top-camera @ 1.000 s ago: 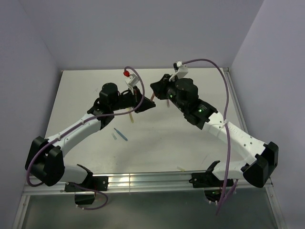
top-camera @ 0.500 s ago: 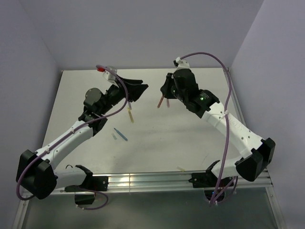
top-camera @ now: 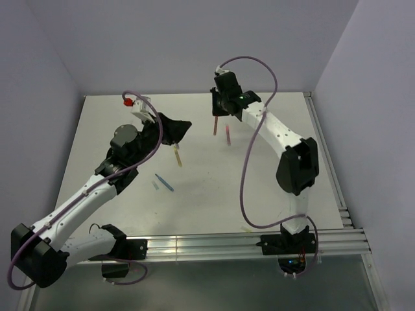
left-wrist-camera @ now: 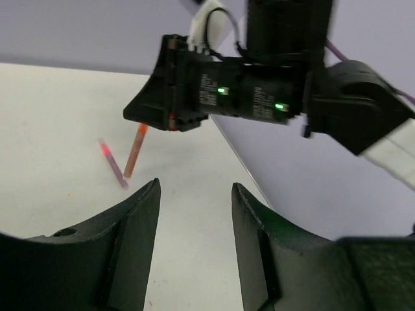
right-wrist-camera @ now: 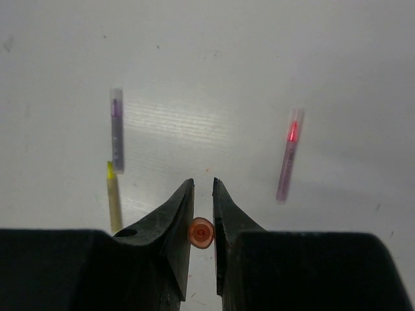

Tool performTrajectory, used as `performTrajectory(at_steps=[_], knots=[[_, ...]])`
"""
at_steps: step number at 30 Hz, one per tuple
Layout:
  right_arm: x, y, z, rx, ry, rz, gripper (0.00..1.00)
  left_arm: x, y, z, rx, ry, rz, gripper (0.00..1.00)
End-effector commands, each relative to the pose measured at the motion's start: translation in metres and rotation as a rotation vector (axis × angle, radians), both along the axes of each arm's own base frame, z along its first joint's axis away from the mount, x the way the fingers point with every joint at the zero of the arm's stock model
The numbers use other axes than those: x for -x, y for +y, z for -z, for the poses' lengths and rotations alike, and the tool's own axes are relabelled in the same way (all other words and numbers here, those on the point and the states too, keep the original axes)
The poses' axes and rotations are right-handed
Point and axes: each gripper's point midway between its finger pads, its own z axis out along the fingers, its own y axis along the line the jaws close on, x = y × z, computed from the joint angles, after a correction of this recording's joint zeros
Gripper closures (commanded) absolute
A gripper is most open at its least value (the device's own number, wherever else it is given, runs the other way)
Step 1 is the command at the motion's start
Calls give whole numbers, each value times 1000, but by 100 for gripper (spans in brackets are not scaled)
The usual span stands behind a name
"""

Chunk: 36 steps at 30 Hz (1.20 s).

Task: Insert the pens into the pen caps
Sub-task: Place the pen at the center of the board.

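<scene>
My right gripper hangs over the far middle of the table, shut on an orange pen that points down from its jaws. The right wrist view shows that pen end-on between the fingers. In the left wrist view the orange pen has a brighter orange top end. A pink-red pen lies just right of it. My left gripper is open and holds nothing, a little left of the orange pen. A yellow pen, a grey-purple pen, a blue pen and a pale cap lie on the table.
A small pale stub lies near the front edge at the right arm's base. Purple walls close in the table on the left, far and right sides. The right arm's cable loops above its forearm.
The two grippers were together at the centre. My left gripper opened and drew back to the left. The right gripper carried the orange pen toward the far edge.
</scene>
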Motion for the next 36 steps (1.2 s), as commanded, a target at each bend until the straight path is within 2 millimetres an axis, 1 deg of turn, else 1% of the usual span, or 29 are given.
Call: performTrajectory(at_steps=[1, 2, 3, 4, 5, 6, 7, 8, 9, 10, 12, 14, 15, 16, 17, 19, 20, 21, 22, 25, 27, 29, 33, 36], knots=[[-16, -4, 26, 43, 77, -46, 100, 6, 19, -4, 15, 57, -84, 48], [-23, -3, 27, 45, 72, -53, 100, 9, 22, 0, 9, 73, -89, 47], [-28, 0, 49, 58, 113, -61, 100, 10, 23, 4, 8, 84, -88, 47], [-31, -1, 57, 63, 132, -66, 100, 12, 23, 13, 9, 106, -88, 47], [-38, 2, 58, 57, 130, -76, 100, 8, 27, 17, 13, 113, -119, 46], [-41, 2, 66, 65, 145, -75, 100, 7, 28, 22, 13, 128, -129, 47], [-44, 0, 89, 86, 194, -70, 100, 7, 27, 31, 22, 157, -131, 47], [-50, -1, 101, 94, 208, -66, 100, 6, 24, 34, 33, 168, -119, 48], [-53, -2, 98, 91, 199, -64, 100, 6, 22, 40, 27, 175, -111, 48], [-55, -2, 109, 97, 213, -63, 100, 6, 21, 46, 33, 195, -109, 48], [-61, -2, 118, 92, 217, -51, 100, 4, 17, 53, 34, 210, -102, 49], [-68, -3, 120, 81, 206, -40, 100, 2, 16, 62, 23, 227, -103, 49], [-70, -3, 127, 83, 215, -37, 100, 1, 16, 63, 20, 228, -105, 49], [-73, -2, 128, 79, 212, -33, 100, 0, 15, 66, 17, 235, -107, 49], [-75, -3, 136, 83, 225, -29, 100, 0, 14, 69, 14, 241, -105, 49], [-79, -4, 137, 78, 223, -19, 100, -2, 14, 73, 9, 248, -107, 49], [-79, -1, 140, 62, 233, -31, 100, -2, 13, 75, 6, 252, -106, 49], [-79, -2, 148, 61, 247, -29, 100, -2, 13, 78, 5, 259, -108, 49], [-82, -1, 147, 52, 247, -22, 100, -3, 13, 81, -2, 267, -109, 49], [-85, -4, 158, 54, 263, -8, 100, -2, 9, 87, -11, 283, -92, 49], [-86, -4, 164, 47, 270, -4, 97, -4, 9, 89, -16, 287, -92, 49], [-87, -5, 169, 46, 276, 3, 94, -4, 7, 94, -23, 297, -90, 49], [-85, -4, 176, 42, 287, 6, 94, -5, 7, 96, -26, 301, -92, 49], [-84, -5, 180, 47, 297, 10, 91, -7, 6, 100, -29, 308, -95, 49]])
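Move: My right hand holds the capped orange pen. The bare spot it is going to lies about 4 cm ahead and some 20 cm below that hand, neither left nor right. The pink capped pen lies 5 cm to the right of that spot and level with it; the purple pen is roughly 18 cm left of my hand and 4 cm ahead, the yellow one 16 cm left and 7 cm back. From my left hand, the spot is about 19 cm ahead, 11 cm right, well below. I drop my right hand fast, about 15 cm down and 5 cm forward, tipping the fingers some 15 degrees further down, to bring the orange pen down to the left of the pink one. Then I ease about 3 cm more forward and slightly lower, still pinching the cap end, the pen's trailing end coming onto the board. My empty left hand, fingers staying open, shifts slightly left, then sinks and tips down. ##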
